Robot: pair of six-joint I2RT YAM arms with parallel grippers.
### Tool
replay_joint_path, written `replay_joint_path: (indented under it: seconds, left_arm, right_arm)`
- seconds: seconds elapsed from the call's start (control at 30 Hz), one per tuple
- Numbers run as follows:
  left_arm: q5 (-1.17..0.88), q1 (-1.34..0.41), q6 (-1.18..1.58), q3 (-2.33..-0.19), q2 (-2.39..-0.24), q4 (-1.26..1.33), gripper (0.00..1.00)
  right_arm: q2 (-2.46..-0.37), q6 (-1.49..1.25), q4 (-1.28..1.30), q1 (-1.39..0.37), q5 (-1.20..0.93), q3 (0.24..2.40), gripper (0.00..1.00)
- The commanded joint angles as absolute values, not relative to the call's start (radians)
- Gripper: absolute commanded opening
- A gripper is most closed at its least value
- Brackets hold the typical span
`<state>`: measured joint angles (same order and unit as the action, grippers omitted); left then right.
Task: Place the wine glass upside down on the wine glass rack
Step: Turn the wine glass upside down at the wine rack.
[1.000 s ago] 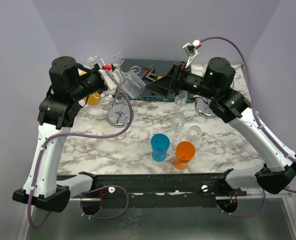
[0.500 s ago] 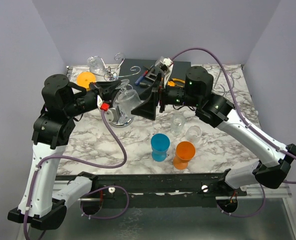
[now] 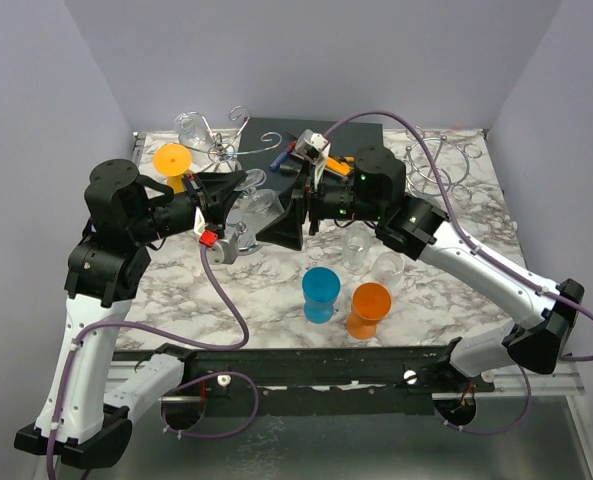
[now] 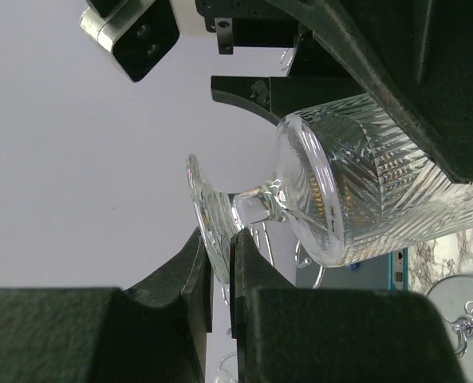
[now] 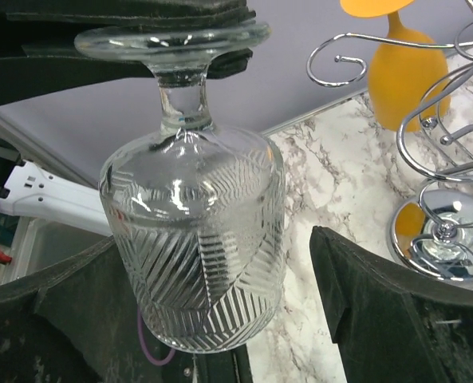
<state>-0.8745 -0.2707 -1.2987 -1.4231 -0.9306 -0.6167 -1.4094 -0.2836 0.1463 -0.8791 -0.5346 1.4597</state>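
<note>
A clear cut-glass wine glass (image 3: 261,205) hangs in the air over the middle of the table, upside down. My left gripper (image 4: 220,257) is shut on the rim of its foot (image 4: 206,214), and the bowl (image 4: 372,183) points away from it. My right gripper (image 5: 212,267) is open, with the bowl (image 5: 192,247) between its fingers (image 5: 380,311). A gap shows on the right side of the bowl. The chrome wine glass rack (image 3: 221,150) stands at the back left, and an orange glass (image 3: 173,160) hangs on it upside down. Its base (image 5: 439,231) shows in the right wrist view.
A blue cup (image 3: 321,293) and an orange cup (image 3: 368,308) stand near the front. Two clear glasses (image 3: 356,248) stand behind them. A second chrome rack (image 3: 444,162) is at the back right, and a black box with tools (image 3: 306,140) sits at the back centre.
My left gripper carried the glass from near the rack toward the table's middle. My right gripper swung left and brought its open fingers around the bowl.
</note>
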Motion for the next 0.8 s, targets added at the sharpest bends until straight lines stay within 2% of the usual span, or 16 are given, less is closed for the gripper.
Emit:
replay_joint_path:
  seconds: [0.0,0.3,0.43,0.5,0.57,0.6,0.63,0.67,0.77]
  left_arm:
    - [-0.946,-0.275,-1.373,-1.413,-0.897,-0.589,0.0]
    - [-0.941,-0.274,-1.388,-1.41,-0.882,-0.612,0.0]
    - [-0.893,-0.274,-1.341,-1.421,-0.879,-0.613,0.04]
    - [-0.873,-0.273,-1.325,-1.41,-0.866,-0.613,0.16]
    - [-0.855,-0.274,-1.297,-1.395,-0.847,-0.614,0.47]
    - [-0.843,-0.274,-1.29,-1.386,-0.836,-0.613,0.75]
    - [-0.833,-0.274,-1.28,-1.373,-0.825,-0.613,0.87]
    - [-0.821,-0.274,-1.265,-1.366,-0.815,-0.612,0.93]
    - [-0.776,-0.274,-1.206,-1.352,-0.79,-0.611,0.99]
  right_arm:
    - [-1.435,-0.306,0.038,-0.891,-0.571,1.442,0.9]
    - [-1.394,-0.356,-0.195,-0.892,-0.546,1.301,0.57]
    - [-1.391,-0.366,-0.243,-0.893,-0.505,1.253,0.51]
    - [-1.401,-0.369,-0.255,-0.893,-0.486,1.245,0.48]
    - [-1.41,-0.377,-0.273,-0.894,-0.472,1.238,0.45]
    - [-1.414,-0.38,-0.282,-0.894,-0.465,1.234,0.44]
    - [-1.419,-0.387,-0.294,-0.895,-0.454,1.229,0.43]
    - [-1.424,-0.391,-0.305,-0.897,-0.447,1.222,0.42]
    - [-1.446,-0.406,-0.342,-0.906,-0.42,1.209,0.4]
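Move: The glass, already upside down with its foot in the left fingers, has its middle about 4 cm to the left of the right hand and 1 cm back, its bowl standing between those wide-open fingers. From the left hand that middle lies some 6 cm below and 3 cm to the right, level fore and aft. The rack's pole is roughly 12 cm ahead and 12 cm left of the right hand; the hung yellow glass is 12 cm ahead and 25 cm left. The right hand eases about 1.5 cm left around the bowl and closes partway until its fingers grip the sides of the bowl, tilting slightly under 10 degrees so its forward side lowers, while the left hand keeps its pinch on the foot and sinks about 1 cm. Once the right grip is set, the left fingers spring wide open, let go of the foot and draw back about 1.5 cm, rising a little, as the right hand sinks nearly 3 cm and edges forward with the glass. ##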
